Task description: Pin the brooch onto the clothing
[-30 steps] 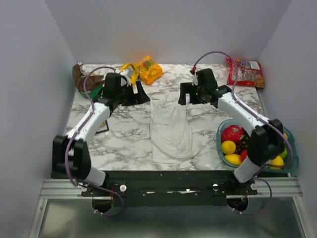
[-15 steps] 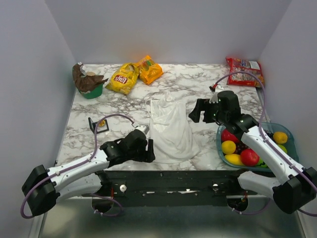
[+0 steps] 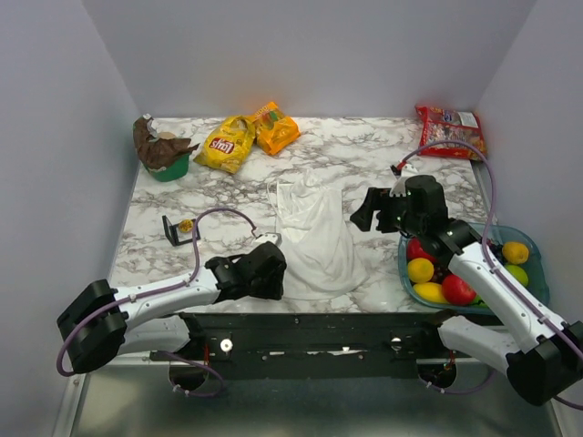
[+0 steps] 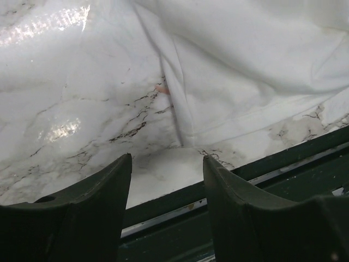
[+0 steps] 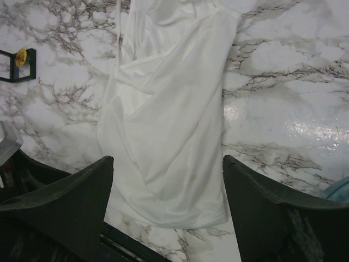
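The white clothing (image 3: 314, 232) lies crumpled in the middle of the marble table (image 3: 228, 196). The brooch (image 3: 186, 224), a tiny gold disc, rests on a small black square frame (image 3: 176, 231) to its left, and shows in the right wrist view as the brooch (image 5: 21, 56). My left gripper (image 3: 276, 273) hovers low at the garment's near-left corner, by the table's front edge. Its jaws are partly open around nothing (image 4: 166, 164), and the clothing (image 4: 245, 71) lies just ahead. My right gripper (image 3: 360, 214) hangs wide open to the right of the garment, above the bare marble.
A blue bowl (image 3: 541, 273) of fruit stands at the near right, under my right arm. Two chip bags (image 3: 223, 144) lie at the back, a red snack bag (image 3: 450, 130) at the back right, and a green cup (image 3: 167, 167) at the back left.
My left arm swung from the back left down to the front edge beside the garment, and its jaws narrowed. My right arm drew back from the far middle to the garment's right side.
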Controlling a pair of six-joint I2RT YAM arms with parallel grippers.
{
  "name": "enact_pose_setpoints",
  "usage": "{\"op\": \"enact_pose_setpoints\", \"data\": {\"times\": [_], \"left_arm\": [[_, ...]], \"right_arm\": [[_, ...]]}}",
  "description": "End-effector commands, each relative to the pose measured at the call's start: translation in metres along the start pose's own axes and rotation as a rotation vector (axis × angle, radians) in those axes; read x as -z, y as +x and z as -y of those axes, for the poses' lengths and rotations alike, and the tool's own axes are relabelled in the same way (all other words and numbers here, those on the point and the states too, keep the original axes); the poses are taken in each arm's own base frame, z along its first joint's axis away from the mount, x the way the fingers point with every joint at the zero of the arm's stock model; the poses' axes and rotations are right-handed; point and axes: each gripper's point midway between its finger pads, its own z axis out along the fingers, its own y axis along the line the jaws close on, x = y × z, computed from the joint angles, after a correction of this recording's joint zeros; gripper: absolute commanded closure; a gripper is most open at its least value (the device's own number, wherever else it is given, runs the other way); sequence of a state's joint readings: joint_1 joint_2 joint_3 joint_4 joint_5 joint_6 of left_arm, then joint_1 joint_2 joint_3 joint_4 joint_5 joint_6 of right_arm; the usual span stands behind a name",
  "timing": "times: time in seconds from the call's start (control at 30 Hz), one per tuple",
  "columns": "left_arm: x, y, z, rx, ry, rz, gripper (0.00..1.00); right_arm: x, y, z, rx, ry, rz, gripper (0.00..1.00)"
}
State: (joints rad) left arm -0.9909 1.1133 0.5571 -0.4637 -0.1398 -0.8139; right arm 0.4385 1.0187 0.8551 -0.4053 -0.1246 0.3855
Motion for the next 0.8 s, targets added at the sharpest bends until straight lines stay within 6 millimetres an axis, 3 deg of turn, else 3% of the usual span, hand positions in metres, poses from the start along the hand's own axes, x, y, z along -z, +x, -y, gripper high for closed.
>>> {"op": "enact_pose_setpoints", "data": {"times": [0.0, 0.53, 0.67, 0.77], "left_arm": [[-0.008, -0.016, 0.018, 0.004, 0.034, 0.045, 0.39], [-0.026, -0.001, 0.030, -0.029, 0.056, -0.015, 0.49], [-0.029, 0.004, 0.027, -0.024, 0.047, -0.027, 0.61], [-0.028, 0.005, 0.023, -0.024, 0.034, -0.021, 0.76]], "right_arm": [[0.004, 0.001, -0.001, -0.007, -0.006, 0.015, 0.13], [0.006, 0.007, 0.002, -0.015, 0.002, 0.016, 0.14], [0.006, 0.008, 0.003, -0.016, 0.003, 0.014, 0.15], [0.007, 0.008, 0.002, -0.015, 0.000, 0.016, 0.15]]}}
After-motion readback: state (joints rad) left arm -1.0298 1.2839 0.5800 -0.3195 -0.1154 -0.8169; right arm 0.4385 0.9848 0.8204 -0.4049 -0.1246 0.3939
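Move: The clothing's near left corner lies about 3 cm to the right of the left hand and 3 cm below, about level with it in reach. The middle of the clothing is some 13 cm ahead and 10 cm right of that hand; the brooch box stands roughly 16 cm ahead and 21 cm left. From the idle right hand, the corner is about 14 cm back, 20 cm left and 18 cm lower. The left hand eases about 3 cm right and 2 cm down, closing its fingers on the clothing's near-left corner. ##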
